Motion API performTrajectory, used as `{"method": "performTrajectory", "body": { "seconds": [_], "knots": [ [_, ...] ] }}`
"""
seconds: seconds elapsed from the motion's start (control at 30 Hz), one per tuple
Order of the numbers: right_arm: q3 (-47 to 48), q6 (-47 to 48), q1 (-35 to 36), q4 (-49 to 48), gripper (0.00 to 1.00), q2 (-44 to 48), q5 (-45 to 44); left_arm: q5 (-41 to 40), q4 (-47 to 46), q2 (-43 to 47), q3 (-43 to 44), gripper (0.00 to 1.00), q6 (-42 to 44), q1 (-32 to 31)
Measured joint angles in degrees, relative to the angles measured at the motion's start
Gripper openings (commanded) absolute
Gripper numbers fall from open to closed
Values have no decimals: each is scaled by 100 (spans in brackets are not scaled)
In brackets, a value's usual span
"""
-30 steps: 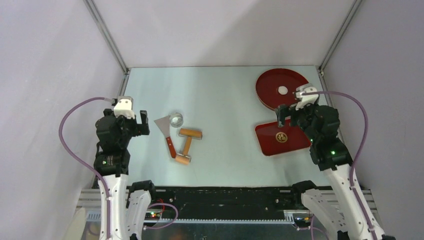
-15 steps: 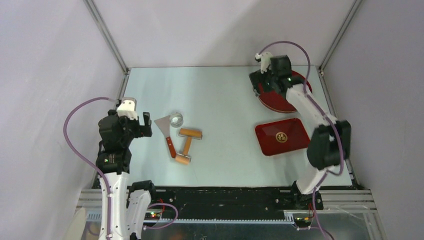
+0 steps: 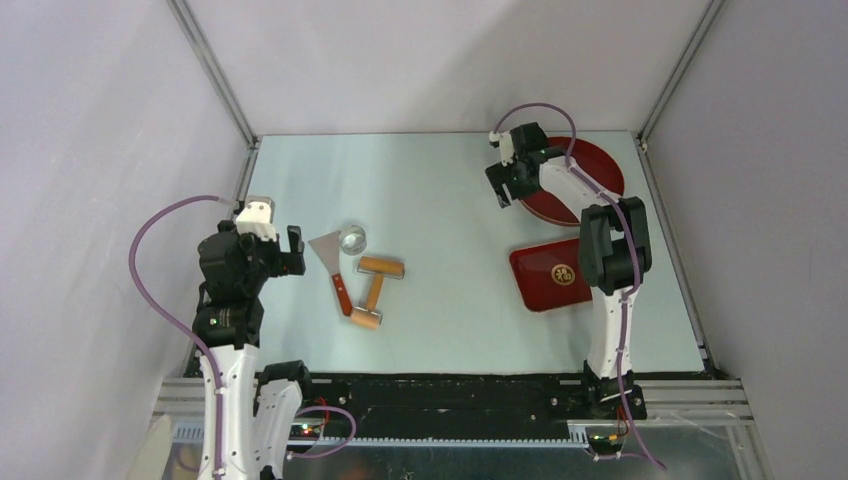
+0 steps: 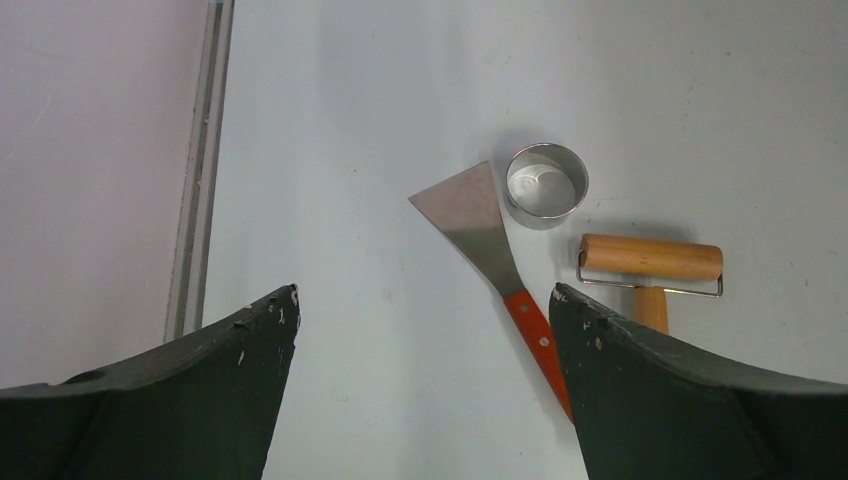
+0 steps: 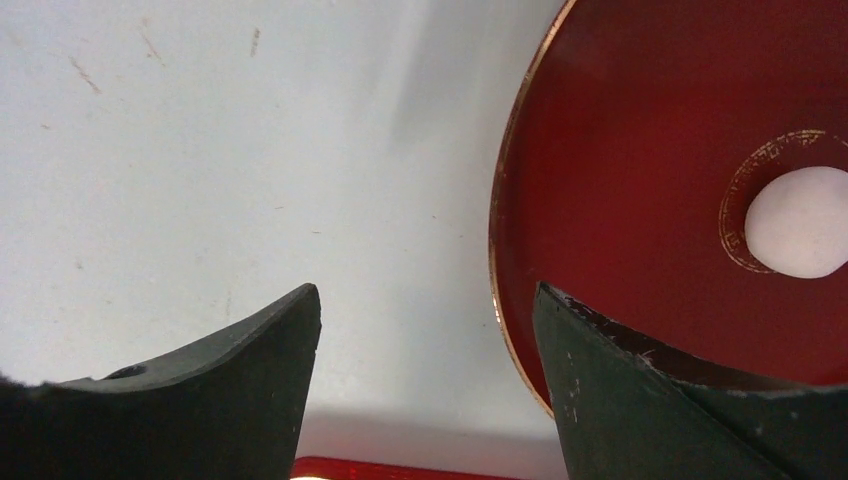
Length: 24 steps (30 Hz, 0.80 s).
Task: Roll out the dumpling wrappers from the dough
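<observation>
The dough (image 5: 797,222) is a small white ball at the middle of the round red plate (image 5: 640,150). In the top view my right arm hides it. My right gripper (image 5: 425,295) is open and empty. It hovers over the plate's left rim (image 3: 605,165), with the dough to the right of its jaws. In the top view the right gripper (image 3: 507,192) is a little right of the middle of the table. My left gripper (image 4: 425,295) is open and empty at the left (image 3: 293,252), above bare table. No dumpling wrappers are in view.
A metal ring cutter (image 4: 545,185), a red-handled scraper (image 4: 500,260) and a wooden roller (image 4: 650,262) lie just right of my left gripper. A rectangular red tray (image 3: 555,275) sits in front of the round plate. Frame walls bound the table.
My right arm has reached out from above the rectangular tray to the far round plate, then shifted left over its left rim. My left arm has barely moved.
</observation>
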<state>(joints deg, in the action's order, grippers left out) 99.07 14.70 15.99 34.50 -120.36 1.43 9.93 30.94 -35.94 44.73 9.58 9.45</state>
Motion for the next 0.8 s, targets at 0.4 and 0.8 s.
{"method": "performTrajectory", "body": {
  "seconds": [0.4,0.8],
  "knots": [
    [-20,413,-168,142,62,-522,-57,33,0,0,0,98,13,0],
    [-48,807,-55,295,46,-577,223,31,-2,4,0,98,55,-2]
  ]
}}
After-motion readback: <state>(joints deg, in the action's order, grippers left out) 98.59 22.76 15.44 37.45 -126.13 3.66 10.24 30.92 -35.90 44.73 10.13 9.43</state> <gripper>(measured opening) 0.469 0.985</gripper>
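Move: The red plate's middle lies about 12 cm to the right hand's right and 7 cm ahead, some 5 cm below; its near-left rim is just beside the open fingers. The white dough sits at that same spot on the plate, about 4 cm lower than the hand. The red tray's middle is roughly 17 cm back and 9 cm right, also some 5 cm below. From the left hand the plate is about 30 cm ahead, 56 cm right and 21 cm down. The right hand straddles the red plate's near-left rim, one finger coming against its inside and the other down at the table outside. It sinks about 5.5 cm while easing a couple of centimetres right, then levels off and draws a little left and back, the fingers closing to about half open. The wrist tips and turns slightly, under 10 degrees. ##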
